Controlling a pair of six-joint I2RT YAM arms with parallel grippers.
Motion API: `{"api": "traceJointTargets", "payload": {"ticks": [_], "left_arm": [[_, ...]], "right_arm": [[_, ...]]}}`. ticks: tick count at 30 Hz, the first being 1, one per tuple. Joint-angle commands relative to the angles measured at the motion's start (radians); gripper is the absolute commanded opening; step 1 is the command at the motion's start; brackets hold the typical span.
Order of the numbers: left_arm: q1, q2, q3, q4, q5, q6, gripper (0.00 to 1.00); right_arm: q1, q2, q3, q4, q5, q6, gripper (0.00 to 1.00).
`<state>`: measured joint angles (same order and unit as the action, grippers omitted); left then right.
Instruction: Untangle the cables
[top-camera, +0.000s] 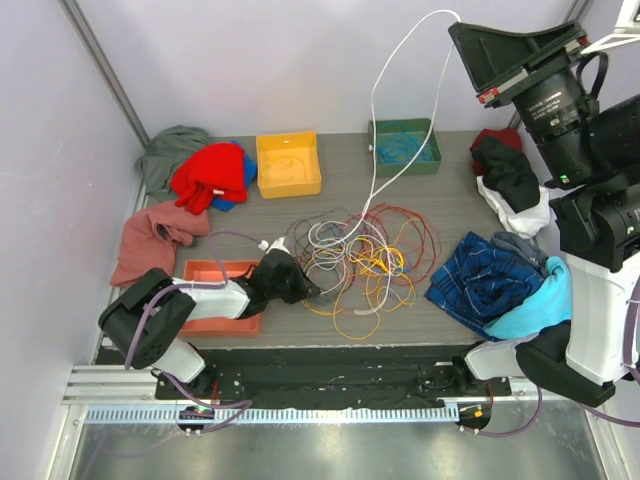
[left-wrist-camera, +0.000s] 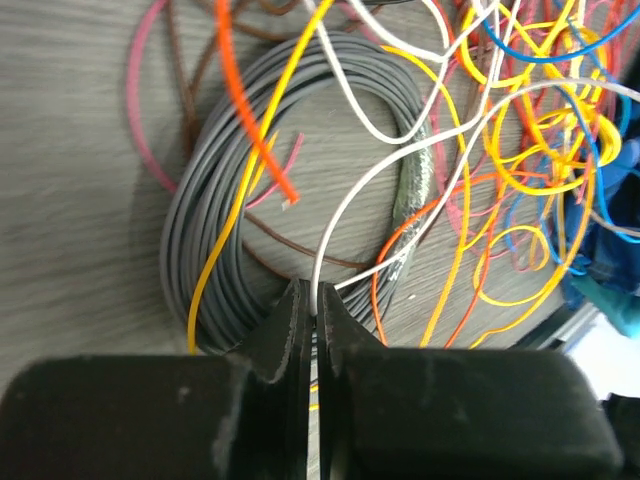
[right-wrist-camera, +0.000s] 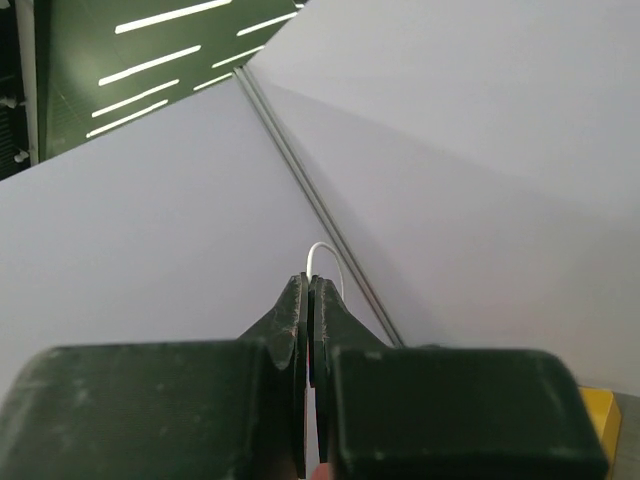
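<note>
The cables (top-camera: 365, 255) lie in a tangle of orange, yellow, red, white and grey strands at the table's middle. At the tangle's left edge, my left gripper (top-camera: 308, 291) is low over the table. In the left wrist view the left gripper (left-wrist-camera: 313, 300) is shut on a white cable (left-wrist-camera: 345, 215) that crosses a grey coil (left-wrist-camera: 205, 190). My right gripper (top-camera: 458, 28) is raised high at the back right, with a long white cable (top-camera: 377, 100) hanging from it down to the tangle. In the right wrist view the right gripper (right-wrist-camera: 310, 288) is shut on that white cable (right-wrist-camera: 322, 252).
A yellow bin (top-camera: 288, 163) and a green bin (top-camera: 404, 145) stand at the back. An orange tray (top-camera: 210, 270) lies under the left arm. Clothes lie around: red (top-camera: 212, 172) and pink (top-camera: 150, 235) at the left, blue plaid (top-camera: 485, 275) and black (top-camera: 508, 165) at the right.
</note>
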<state>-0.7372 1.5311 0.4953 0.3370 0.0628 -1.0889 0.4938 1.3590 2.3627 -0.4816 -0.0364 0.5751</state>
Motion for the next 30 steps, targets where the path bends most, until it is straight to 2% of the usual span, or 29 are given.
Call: {"api": "traceJointTargets", "payload": {"ticks": [1,2,4,5,6,11,18,22,26,30], "left_arm": [[0.007,-0.154,-0.015,-0.158,-0.084,0.087,0.16],[0.006,-0.196,-0.012,-0.191,-0.098,0.101,0.44],[0.004,-0.337,-0.003,-0.234,-0.154,0.124,0.70],[0.004,-0.388,0.003,-0.259,-0.170,0.148,0.92],[0.004,-0.431,0.009,-0.310,-0.188,0.162,1.00],[0.002,-0.705,0.046,-0.437,-0.270,0.224,1.00],[0.001,-0.928,0.100,-0.540,-0.299,0.323,1.00],[0.001,-0.947,0.103,-0.436,-0.264,0.447,1.00],[-0.011,-0.910,0.098,-0.256,-0.238,0.556,1.00],[-0.080,-0.870,0.065,-0.075,-0.239,0.704,1.00]], "right_arm": [[0.003,-0.029,-0.100,0.052,-0.008,0.017,0.01],[0.003,-0.041,-0.120,0.057,-0.005,0.014,0.01],[0.003,-0.047,-0.160,0.063,0.003,0.005,0.01],[0.003,-0.050,-0.171,0.064,0.003,-0.003,0.01],[0.005,-0.052,-0.193,0.067,0.004,-0.003,0.01],[0.005,-0.078,-0.308,0.095,-0.005,-0.003,0.01],[0.005,-0.130,-0.526,0.139,-0.023,0.012,0.01],[0.005,-0.144,-0.597,0.138,-0.052,0.043,0.01],[0.005,-0.144,-0.603,0.112,-0.083,0.083,0.01],[0.005,-0.136,-0.579,0.080,-0.121,0.109,0.01]]}}
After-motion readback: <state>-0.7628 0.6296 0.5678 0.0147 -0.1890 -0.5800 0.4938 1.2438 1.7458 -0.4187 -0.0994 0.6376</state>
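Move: My left fingers are down at table level, shut on a white strand at the grey coil; the coil's middle is about 3 cm ahead and 2 cm to the right. From this hand the cable tangle centres some 9 cm ahead and 12 cm right, and the orange tray 22 cm left and 1 cm back. My right hand holds a white loop high up; from it the tangle is roughly 9 cm ahead, 10 cm left and 69 cm down, the blue plaid cloth 3 cm ahead, 17 cm right and equally low. I open my left fingers wide, let go of the white strand beside the grey coil and lift that hand about 24 cm, drifting left towards the orange tray's side while the fingers tip up out of their downward slant. Meanwhile my right hand keeps its pinch on the white cable and brings it down some 18 cm, also forward and left, towards the tangle, fingers tipping downward. ##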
